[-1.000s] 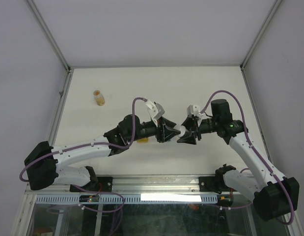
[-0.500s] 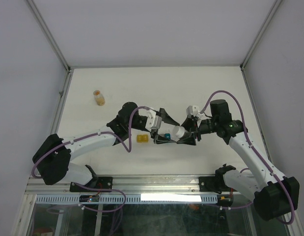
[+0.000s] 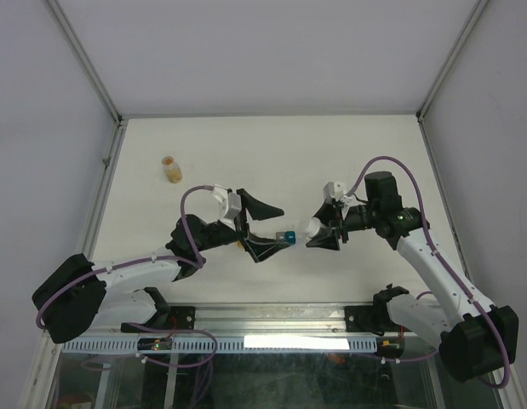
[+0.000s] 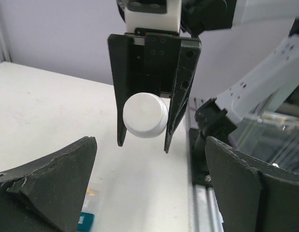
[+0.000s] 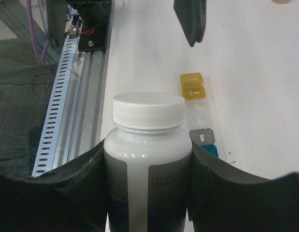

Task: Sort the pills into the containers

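Observation:
My right gripper (image 3: 319, 232) is shut on a white bottle (image 5: 148, 159) with its ribbed white cap (image 4: 145, 115) on, held level above the table and pointing left. The left gripper (image 3: 277, 227) stands wide open just left of the cap, with nothing between its fingers (image 4: 48, 183). The containers (image 5: 199, 112) lie flat on the table below and between the two grippers, yellow end (image 5: 192, 86) to the left and teal end (image 3: 286, 237) to the right. In the left wrist view the containers (image 4: 85, 216) show at the bottom left. No loose pills show.
A small orange vial (image 3: 170, 169) stands at the back left of the white table (image 3: 272, 153). The metal rail (image 3: 272, 319) with the arm bases runs along the near edge. Grey walls close in the sides and the back.
The left gripper, shut at the bottle's cap a second ago, has opened wide and drawn back to the left. The cap is still on the bottle. The right arm has held still.

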Motion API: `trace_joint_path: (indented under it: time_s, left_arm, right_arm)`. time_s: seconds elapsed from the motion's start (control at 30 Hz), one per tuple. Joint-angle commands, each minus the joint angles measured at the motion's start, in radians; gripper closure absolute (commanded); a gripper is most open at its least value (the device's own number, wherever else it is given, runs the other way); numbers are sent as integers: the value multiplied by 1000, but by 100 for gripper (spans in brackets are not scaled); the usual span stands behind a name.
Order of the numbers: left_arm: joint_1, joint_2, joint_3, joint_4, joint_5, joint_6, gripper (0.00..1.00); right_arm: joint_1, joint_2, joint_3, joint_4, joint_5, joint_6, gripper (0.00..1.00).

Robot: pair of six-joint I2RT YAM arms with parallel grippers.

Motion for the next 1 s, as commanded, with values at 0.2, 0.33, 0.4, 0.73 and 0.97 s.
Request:
trace_joint_path:
  time_s: [0.2,0.33,0.4,0.73,0.97]
  left_arm:
    - [-225,-130,77,-316,-609,-263,16]
    - [-287,-101,178,-452,-675,-231,19]
    - [-300,-76,216,-493,-696,-216,19]
    - [-303,10,321,-552,-686,-182,25]
    - [-300,32,338,-549,-645,-183,37]
  right_arm:
    - [-11,-3,39,43,-17,-16,100]
    - [-11,-4,39,42,-18,-17,100]
    - [-11,-4,39,43,-19,-16,100]
    - [-11,-7,40,41,-20,-15,100]
    - [-11,-7,40,41,-22,-15,100]
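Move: The white cap of the pill bottle, pointing at the open left hand, lies about 5 cm to this hand's right, level with it in height and reach. The pill organizer lies on the table some 15 cm below the left hand, its middle roughly 4 cm farther out and 1 cm to the left. The right hand grips the bottle's body, with the cap about 4 cm to its left and 1 cm higher. Edging left, then 5 cm right, the left hand straddles the cap, twisting some 30 degrees, fingers narrowing. ##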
